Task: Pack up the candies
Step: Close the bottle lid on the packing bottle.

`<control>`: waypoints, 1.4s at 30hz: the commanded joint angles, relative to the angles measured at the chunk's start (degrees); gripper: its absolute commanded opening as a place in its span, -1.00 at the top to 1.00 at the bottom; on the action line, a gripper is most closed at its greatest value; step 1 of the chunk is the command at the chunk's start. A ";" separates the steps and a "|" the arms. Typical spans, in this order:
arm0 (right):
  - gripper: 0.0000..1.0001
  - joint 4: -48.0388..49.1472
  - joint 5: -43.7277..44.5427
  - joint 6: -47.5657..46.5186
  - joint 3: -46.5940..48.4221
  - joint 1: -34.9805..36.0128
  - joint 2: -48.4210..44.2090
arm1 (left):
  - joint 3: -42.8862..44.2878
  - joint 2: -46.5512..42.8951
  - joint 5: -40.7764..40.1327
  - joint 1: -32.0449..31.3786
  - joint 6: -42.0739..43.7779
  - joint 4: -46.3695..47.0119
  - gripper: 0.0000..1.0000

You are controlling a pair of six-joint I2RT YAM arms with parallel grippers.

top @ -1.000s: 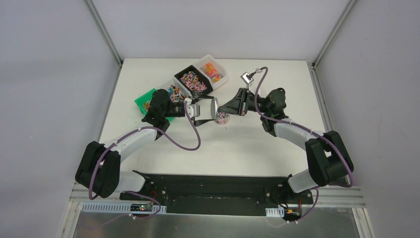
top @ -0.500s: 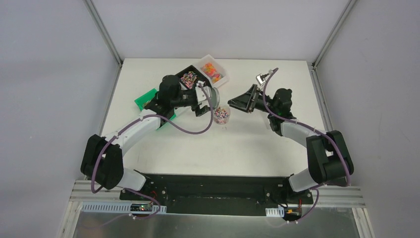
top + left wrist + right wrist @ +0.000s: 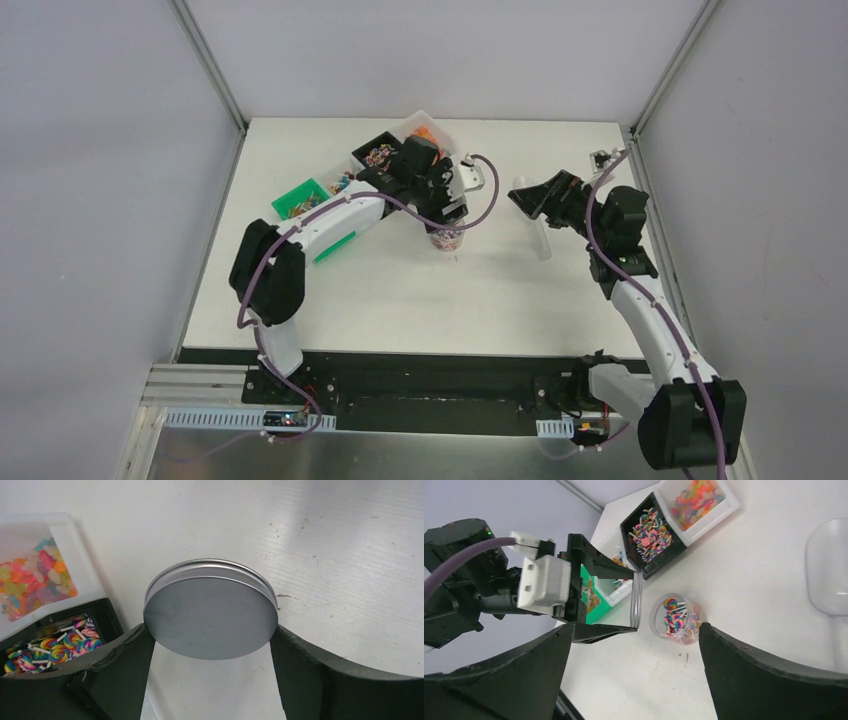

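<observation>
The candies [image 3: 674, 617], rainbow lollipop sweets, fill a small clear jar [image 3: 447, 240] standing open at mid-table. My left gripper [image 3: 210, 630] is shut on a round metal lid [image 3: 210, 612], held by its rim between both fingers. In the right wrist view the lid [image 3: 636, 600] is seen edge-on just left of the jar, not touching it. My right gripper [image 3: 527, 198] is open and holds nothing, off to the jar's right. More candies lie in the black bin [image 3: 651, 535] and the white bin [image 3: 696, 495].
A green bin [image 3: 298, 198] sits at the left end of the row of bins at the table's back left. A clear plastic scoop [image 3: 829, 580] lies on the table under my right arm, with its handle [image 3: 541, 243] pointing to the near side.
My right gripper has opened and drawn back to the right, away from the jar. My left arm has turned the lid and lowered it towards the jar.
</observation>
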 commanded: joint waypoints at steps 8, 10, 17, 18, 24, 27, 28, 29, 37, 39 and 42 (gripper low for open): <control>-1.00 -10.39 5.10 -8.28 3.08 -3.31 -7.01 | 15.72 12.18 -8.44 -3.16 -2.50 -16.95 -0.32; -1.00 -10.43 5.00 -8.26 3.00 -3.67 -7.09 | 16.57 12.80 -9.17 -3.36 -2.66 -18.12 -0.33; -1.00 -10.43 4.06 -7.78 3.49 -4.40 -7.27 | 18.92 14.69 -9.71 -4.03 -1.21 -19.84 -0.38; -0.99 -10.43 3.99 -7.71 3.57 -4.48 -7.34 | 19.28 15.10 -9.70 -4.07 -1.30 -19.96 -0.38; -1.00 -10.39 3.79 -7.72 3.68 -4.90 -8.11 | 22.25 16.15 -12.73 -5.00 -1.02 -23.20 -0.41; -1.00 -10.43 3.66 -7.59 3.72 -4.98 -8.06 | 23.19 16.68 -14.16 -5.12 -1.22 -24.46 -0.41; -0.99 -10.43 3.46 -7.62 3.70 -4.99 -7.93 | 23.29 16.86 -14.45 -5.20 -1.10 -24.91 -0.41; -1.00 -10.44 3.05 -7.47 3.72 -5.11 -7.78 | 23.32 16.94 -14.71 -5.34 -0.88 -25.22 -0.41; -1.00 -10.43 1.73 -6.89 4.12 -5.68 -7.57 | 24.23 18.40 -13.05 -5.57 0.22 -25.57 -0.43; -1.00 -10.37 1.59 -6.88 4.07 -5.69 -7.53 | 24.82 19.09 -12.91 -5.57 0.27 -25.49 -0.45; -0.99 -10.44 1.51 -6.76 4.03 -5.78 -7.69 | 25.41 19.83 -12.30 -5.57 0.46 -25.36 -0.51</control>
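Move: The packing bottle, open and full of candies, stands almost straight beneath the lid that the left hand holds, about 1 cm back and some 11 cm down to its middle. The black tray lies roughly 18 cm ahead and 13 cm left of that hand, and the scoop some 20 cm right and 4 cm ahead. From the right hand the packing bottle is about 3 cm ahead, 10 cm left and 20 cm below. Down onto the mouth of the packing bottle goes the left hand, about 6 cm, quickly at first and then almost staying at that height with tiny sideways shifts. It keeps its grip on the lid's edges while the wrist tilts some 25 degrees, turning the fingers more steeply down and levelling the lid. The empty right hand, still wide open, draws off about 4 cm to the right and waits. ##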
